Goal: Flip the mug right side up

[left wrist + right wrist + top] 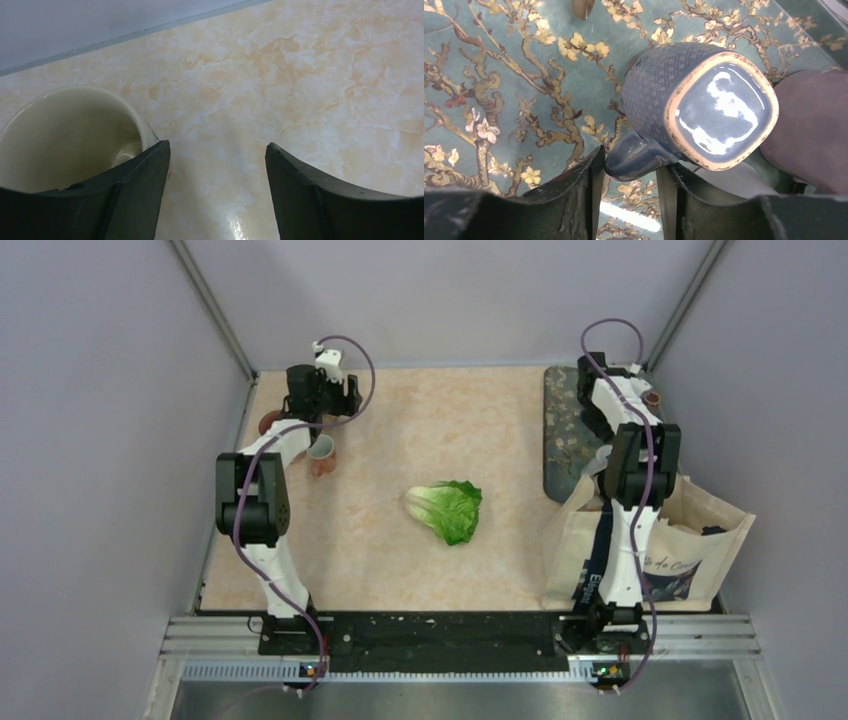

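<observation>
The mug (704,100) is blue-grey with a cross-hatched side. It stands upside down on a teal flowered placemat (499,75), its glossy base facing the right wrist camera. Its handle (634,157) points toward the camera and lies between the fingers of my right gripper (631,160), which are closing on it from both sides. In the top view the right arm hides this mug. My left gripper (217,145) is open over bare marble tabletop, and a cup (70,135) with a cream inside stands mouth up just outside its left finger (145,180).
A lettuce head (447,508) lies mid-table. A cloth tote bag (690,540) stands at the right front beside the placemat (565,440). A brown rounded object (809,130) sits close to the mug's right. The left cup (322,452) stands near the left wall.
</observation>
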You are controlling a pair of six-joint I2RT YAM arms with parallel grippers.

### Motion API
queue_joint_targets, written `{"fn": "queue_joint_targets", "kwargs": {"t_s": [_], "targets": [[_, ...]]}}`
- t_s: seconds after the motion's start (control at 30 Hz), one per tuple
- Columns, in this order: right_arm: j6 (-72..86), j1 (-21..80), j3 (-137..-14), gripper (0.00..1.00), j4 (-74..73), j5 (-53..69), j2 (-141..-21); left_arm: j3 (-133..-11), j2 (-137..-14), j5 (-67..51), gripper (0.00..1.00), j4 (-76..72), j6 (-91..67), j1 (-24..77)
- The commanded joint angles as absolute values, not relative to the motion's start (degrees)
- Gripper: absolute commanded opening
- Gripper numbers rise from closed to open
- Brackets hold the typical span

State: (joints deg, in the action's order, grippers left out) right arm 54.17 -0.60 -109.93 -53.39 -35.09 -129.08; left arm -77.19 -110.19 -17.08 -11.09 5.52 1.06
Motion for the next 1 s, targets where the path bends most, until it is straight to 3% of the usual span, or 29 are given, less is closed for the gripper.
{"fn": "queue_joint_targets", "kwargs": {"t_s": [0.0, 0.23, 0.4, 0.77, 0.97], "targets": [[54.2, -2.1, -110.4, 0.38, -51.8, -37.3, -129.0, -76.7, -106.2, -16.7, 0.75, -14.8, 5.7, 0.4], [53.4, -2.5, -109.3, 0.0, -50.9, -36.5, -127.7, -77.3, -106.4, -17.5, 0.74, -14.3, 5.6, 0.4], [50.8, -2.6, -106.4, 0.0, -48.6, -32.9, -124.6, -78.2, -106.8, -18.0, 0.74, -13.6, 5.8, 0.4], [39.1, -1.8, -97.2, 0.0, -34.0, -7.2, -117.0, -81.9, -108.8, -20.5, 0.73, -9.5, 3.8, 0.5], [35.2, -1.8, -94.0, 0.0, -30.5, -1.2, -114.1, -87.5, -111.8, -27.2, 0.73, -2.3, 0.3, 2.1]]}}
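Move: The open right fingers already straddle the handle of the upside-down blue mug, whose body lies about 5 cm to the right, level with the hand. The white mug is some 7 cm back and 2 cm right of the hand; the brown mug about 6 cm ahead and 10 cm right. From the left hand, the blue mug is nearly 60 cm right, 8 cm back and 9 cm lower. Right fingers pinch the blue mug's handle, then swing it about 7 cm left, turning 30 degrees; left hand rises slightly. ##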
